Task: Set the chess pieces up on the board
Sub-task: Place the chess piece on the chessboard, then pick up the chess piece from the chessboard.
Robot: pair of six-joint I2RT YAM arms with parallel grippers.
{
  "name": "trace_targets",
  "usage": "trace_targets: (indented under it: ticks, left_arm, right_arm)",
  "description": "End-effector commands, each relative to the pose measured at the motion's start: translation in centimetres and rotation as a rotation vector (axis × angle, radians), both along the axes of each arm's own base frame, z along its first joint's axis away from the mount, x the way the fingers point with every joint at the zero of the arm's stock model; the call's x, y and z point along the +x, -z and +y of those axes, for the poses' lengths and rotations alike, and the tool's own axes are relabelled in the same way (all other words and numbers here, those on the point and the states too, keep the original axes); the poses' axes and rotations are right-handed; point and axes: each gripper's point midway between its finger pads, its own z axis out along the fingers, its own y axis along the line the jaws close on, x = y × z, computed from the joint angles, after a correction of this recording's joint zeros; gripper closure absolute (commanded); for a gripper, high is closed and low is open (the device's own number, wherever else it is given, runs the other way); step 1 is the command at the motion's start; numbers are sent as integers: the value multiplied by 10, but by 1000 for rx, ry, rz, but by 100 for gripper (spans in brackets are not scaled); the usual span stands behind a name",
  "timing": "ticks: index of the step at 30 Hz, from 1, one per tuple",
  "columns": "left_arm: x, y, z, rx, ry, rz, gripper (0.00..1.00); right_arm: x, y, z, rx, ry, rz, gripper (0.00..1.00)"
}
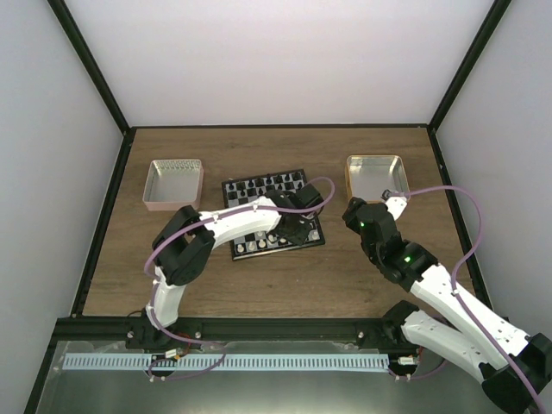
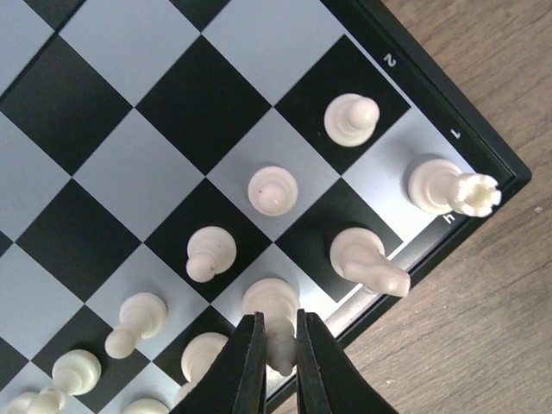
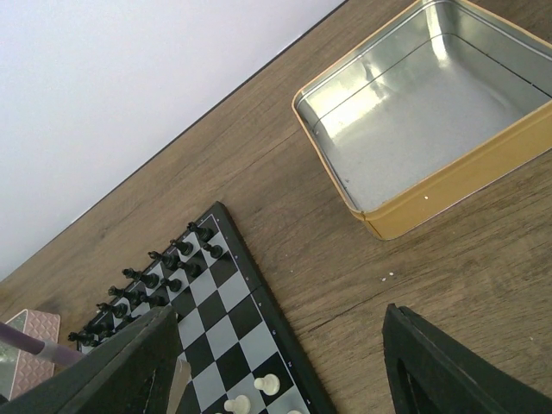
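Note:
The board (image 1: pixel 259 222) lies mid-table. Cream-white chess pieces stand along its near edge (image 1: pixel 263 244); in the left wrist view several stand on the near-right squares, among them a rook (image 2: pixel 453 187), a knight (image 2: pixel 366 260) and pawns (image 2: pixel 272 190). My left gripper (image 2: pixel 280 341) is shut on a white piece (image 2: pixel 274 312) that stands on a back-row square beside the knight. My right gripper (image 3: pixel 280 366) is open and empty, above bare table right of the board (image 3: pixel 246 332).
Black pieces (image 1: pixel 267 184) fill the board's far rows. A pink tin (image 1: pixel 174 184) stands at the back left and a gold tin (image 1: pixel 376 176), empty inside (image 3: pixel 431 121), at the back right. The cage walls ring the table.

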Motion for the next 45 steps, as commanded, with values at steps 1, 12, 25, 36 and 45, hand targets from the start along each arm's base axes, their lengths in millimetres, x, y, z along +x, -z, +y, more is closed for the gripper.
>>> trace_targets:
  ticks: [1,12,25,36,45]
  left_arm:
    - [1,11,4,-1,-5,25,89]
    - [-3,-6,-1,-50,13,32,81]
    - [3,-22,3,-53,0,0,69]
    - [23,-76,8,-196,-74,-65,65]
    - [62,-52,72,-145,-264,-75,57]
  right_arm:
    - [1,-1,-4,-3,22,-10,34]
    - [1,-1,-2,2,14,-11,33]
    - [0,-2,-3,7,14,-14,34]
    - [0,-2,-2,11,9,-13,33]
    - [-1,0,-1,15,6,-11,34]
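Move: The left gripper still holds the upper part of a white chess piece in the board's near row; the piece's middle is directly below the hand, about 2 cm. The knight stands 3 cm to the right, level with the hand; the corner rook is 5 cm right and 1 cm farther out; a pawn lies 3 cm straight ahead. The right gripper has the held piece about 18 cm to its left, level fore and aft, and some 18 cm below. Keep the left gripper low over the near row, settling it by barely half a centimetre, and ease the fingers open in small steps to let go of the white piece. Then lift about 7 cm off it and, still opening, swing forward and left about 5 cm each way towards the middle of the board, turning some 10 degrees counter-clockwise. ##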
